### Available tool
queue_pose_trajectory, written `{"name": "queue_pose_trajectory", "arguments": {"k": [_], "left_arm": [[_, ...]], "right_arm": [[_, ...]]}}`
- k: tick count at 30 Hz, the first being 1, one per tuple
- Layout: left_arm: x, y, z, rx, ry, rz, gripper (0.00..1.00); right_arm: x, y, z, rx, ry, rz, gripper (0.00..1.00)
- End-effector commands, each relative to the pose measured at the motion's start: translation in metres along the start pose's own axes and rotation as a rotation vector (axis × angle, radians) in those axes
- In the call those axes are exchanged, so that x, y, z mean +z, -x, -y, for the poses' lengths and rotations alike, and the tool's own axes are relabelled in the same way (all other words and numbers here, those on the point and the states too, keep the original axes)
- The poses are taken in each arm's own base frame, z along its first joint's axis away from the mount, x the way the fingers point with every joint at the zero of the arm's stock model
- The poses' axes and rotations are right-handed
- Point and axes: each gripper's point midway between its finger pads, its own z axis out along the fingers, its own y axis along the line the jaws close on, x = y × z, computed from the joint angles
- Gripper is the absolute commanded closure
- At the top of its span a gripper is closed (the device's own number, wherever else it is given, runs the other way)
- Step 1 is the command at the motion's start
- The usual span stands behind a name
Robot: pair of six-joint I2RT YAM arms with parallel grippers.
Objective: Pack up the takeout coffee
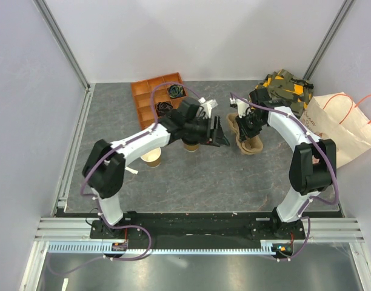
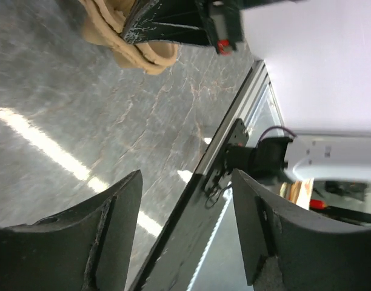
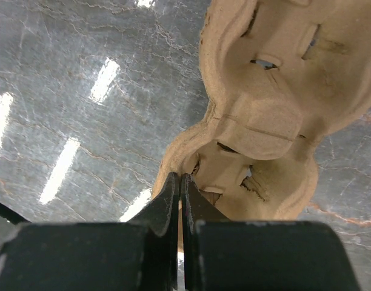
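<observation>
The brown pulp cup carrier point(image 1: 250, 145) point(image 3: 264, 121) lies right of centre, its pockets empty. My right gripper point(image 1: 243, 125) point(image 3: 181, 177) is shut on the rim of its near pocket. My left gripper point(image 1: 217, 132) point(image 2: 187, 176) hovers just left of the carrier, turned on its side and open, with nothing between its fingers point(image 2: 113, 230). The carrier point(image 2: 137, 51) shows at the top of the left wrist view. A tan paper cup point(image 1: 190, 146), likely the takeout coffee, peeks out under my left wrist. Its top is hidden by the arm.
A lidless tan cup point(image 1: 152, 159) with a cream inside stands beside my left forearm. An orange divided tray point(image 1: 150, 91) at the back holds black coiled bundles. A camouflage bag point(image 1: 285, 85) and a white paper bag point(image 1: 346, 124) sit at the back right.
</observation>
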Motion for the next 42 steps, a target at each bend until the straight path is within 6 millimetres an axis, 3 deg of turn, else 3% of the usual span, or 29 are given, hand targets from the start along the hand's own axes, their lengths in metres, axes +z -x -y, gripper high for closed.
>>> {"name": "queue_pose_trajectory", "arguments": {"k": [1, 9, 16, 34, 42], "left_arm": [[0.033, 0.016, 0.007, -0.105, 0.052, 0.069, 0.36], [0.08, 0.015, -0.023, -0.197, 0.079, 0.056, 0.5], [0.096, 0.018, -0.031, -0.2, 0.067, 0.049, 0.56], [0.116, 0.023, -0.041, -0.249, 0.003, 0.054, 0.59], [0.107, 0.022, -0.022, -0.264, -0.083, 0.048, 0.63]], "right_arm": [[-0.015, 0.02, -0.002, 0.036, -0.003, 0.084, 1.0], [-0.019, 0.015, -0.006, 0.064, 0.008, 0.095, 1.0], [-0.025, 0.011, -0.011, 0.065, 0.01, 0.101, 1.0], [-0.027, 0.006, -0.015, 0.061, 0.03, 0.085, 1.0], [-0.019, 0.0, -0.008, 0.05, 0.003, 0.063, 1.0]]}}
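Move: The cup carrier, its near-left rim already pinched in the right fingers and tipped up, has its middle about 13 cm to the right of the open left hand, 7 cm ahead and some 11 cm below. The lidded cup stands about 9 cm to the left of the left hand, 3 cm farther out. From the right hand the carrier's middle is roughly 3 cm ahead, 4 cm right, slightly lower; the camouflage pouch lies about 18 cm ahead, 19 cm right. The cup carrier's raised left rim is where the left hand goes, sinking and reaching right about 8 cm each way, with some 4 cm forward, quickly at first, then easing in beside the right fingertips. Its fingers narrow from wide to under half open, without shutting. The right hand keeps its pinch on the rim and draws it up about 1.5 cm and slightly back. ##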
